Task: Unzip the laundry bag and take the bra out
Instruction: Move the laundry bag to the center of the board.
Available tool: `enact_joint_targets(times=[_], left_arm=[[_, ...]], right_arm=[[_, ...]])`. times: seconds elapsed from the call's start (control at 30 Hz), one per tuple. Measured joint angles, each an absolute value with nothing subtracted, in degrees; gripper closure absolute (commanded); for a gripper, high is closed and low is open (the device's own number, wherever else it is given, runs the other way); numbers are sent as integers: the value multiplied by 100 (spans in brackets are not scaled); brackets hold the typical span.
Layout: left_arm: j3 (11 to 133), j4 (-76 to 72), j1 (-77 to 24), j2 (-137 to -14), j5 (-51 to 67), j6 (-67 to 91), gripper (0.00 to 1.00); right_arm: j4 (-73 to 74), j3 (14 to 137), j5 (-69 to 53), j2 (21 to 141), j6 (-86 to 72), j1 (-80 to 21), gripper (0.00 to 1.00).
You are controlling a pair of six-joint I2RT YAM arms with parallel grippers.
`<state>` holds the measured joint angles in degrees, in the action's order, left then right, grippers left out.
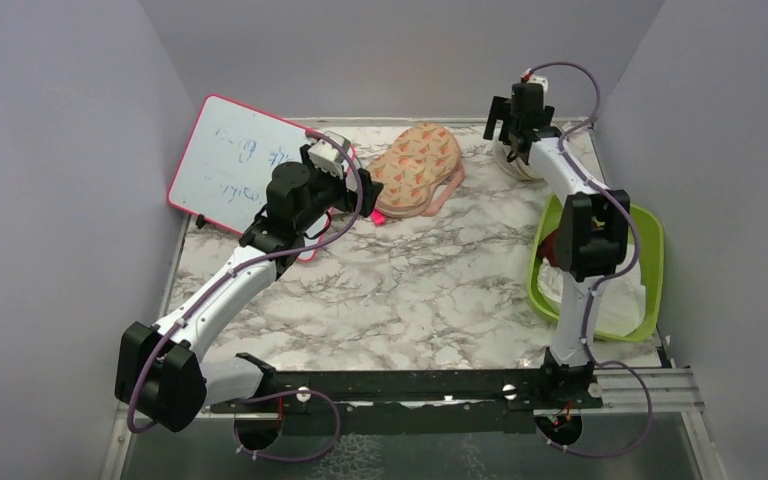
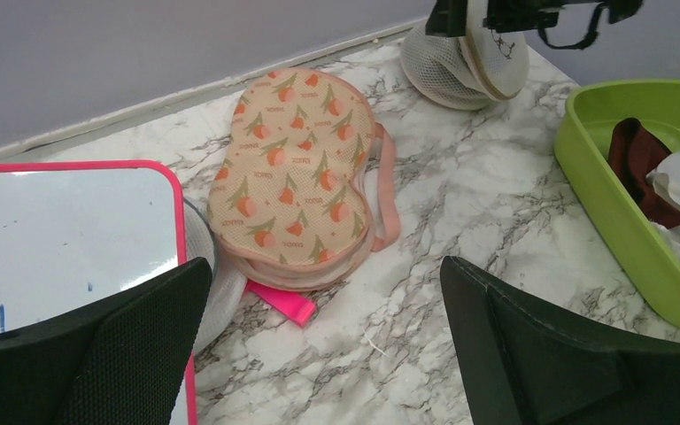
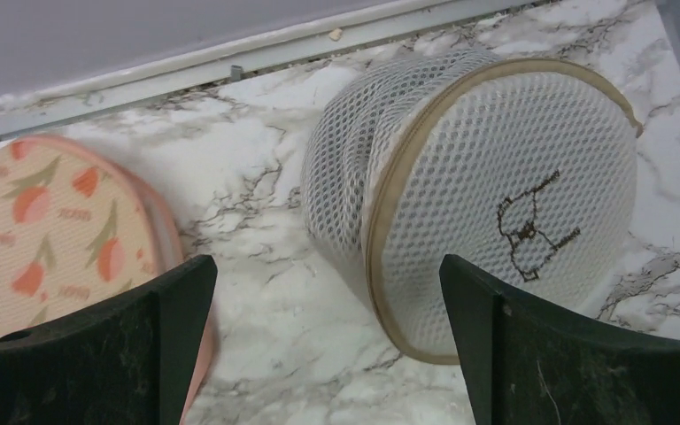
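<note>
The laundry bag [image 3: 496, 204] is a round white mesh pod with a tan zip rim. It lies tilted on its edge at the far right of the marble table, and its lid with the dark bra outline faces my right wrist camera. The zip looks shut. The bag also shows in the top view [image 1: 520, 165] and in the left wrist view [image 2: 460, 71]. My right gripper [image 3: 323, 292] is open and empty, just above and left of the bag [image 1: 516, 150]. My left gripper [image 2: 326, 301] is open and empty, near the peach case [image 1: 360, 190]. The bra is hidden.
A peach peanut-shaped case [image 1: 415, 170] with a pink strap lies at the back middle, with a pink flat piece [image 2: 283, 303] beneath it. A pink-framed whiteboard [image 1: 235, 160] leans at the back left. A green bin [image 1: 650, 250] at the right holds dark red cloth [image 2: 637, 159] and white cloth.
</note>
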<state>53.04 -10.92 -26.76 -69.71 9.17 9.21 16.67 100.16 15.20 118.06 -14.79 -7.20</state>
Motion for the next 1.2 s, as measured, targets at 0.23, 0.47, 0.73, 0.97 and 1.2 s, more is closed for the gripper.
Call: enact_joint_targets(times=[0.23, 0.47, 0.73, 0.97, 1.2], left_arm=[[5304, -1087, -2676, -6989, 945, 945, 1], [5304, -1085, -2676, -7035, 945, 952, 1], [5304, -1046, -2676, -7153, 947, 952, 1], [5384, -974, -2676, -7181, 947, 950, 1], [5463, -919, -2676, -7334, 945, 952, 1]], right_arm=[[2362, 11133, 2718, 13052, -1234, -843, 46], [2211, 10318, 3747, 12932, -819, -908, 80], [2134, 9155, 4174, 12171, -674, -1514, 90], [2169, 7754, 3719, 10965, -858, -2735, 93], [2497, 6595, 2958, 9900, -1347, -3612, 93]])
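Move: The laundry bag lies just below the right hand, its middle about 2 cm ahead, 5 cm to the right and 10 cm down. The fruit-print pouch is some 19 cm to that hand's left and 1 cm nearer the base, and the green tub about 23 cm back and 18 cm to its right. From the left hand the bag is roughly 21 cm ahead and 40 cm to the right, well below. The right hand sinks about 8 cm and slides 5 cm to its right onto the laundry bag, rolling its left side down and tipping its fingers further down while they shut from wide open and pinch the zipper rim on the bag's near side. Keeping that pinch and staying at about the same low height, it then brings the bag some 20 cm back and nearly as far left, away from the back wall towards the open middle of the board, the hand turning about 30 degrees counter-clockwise on the way. ##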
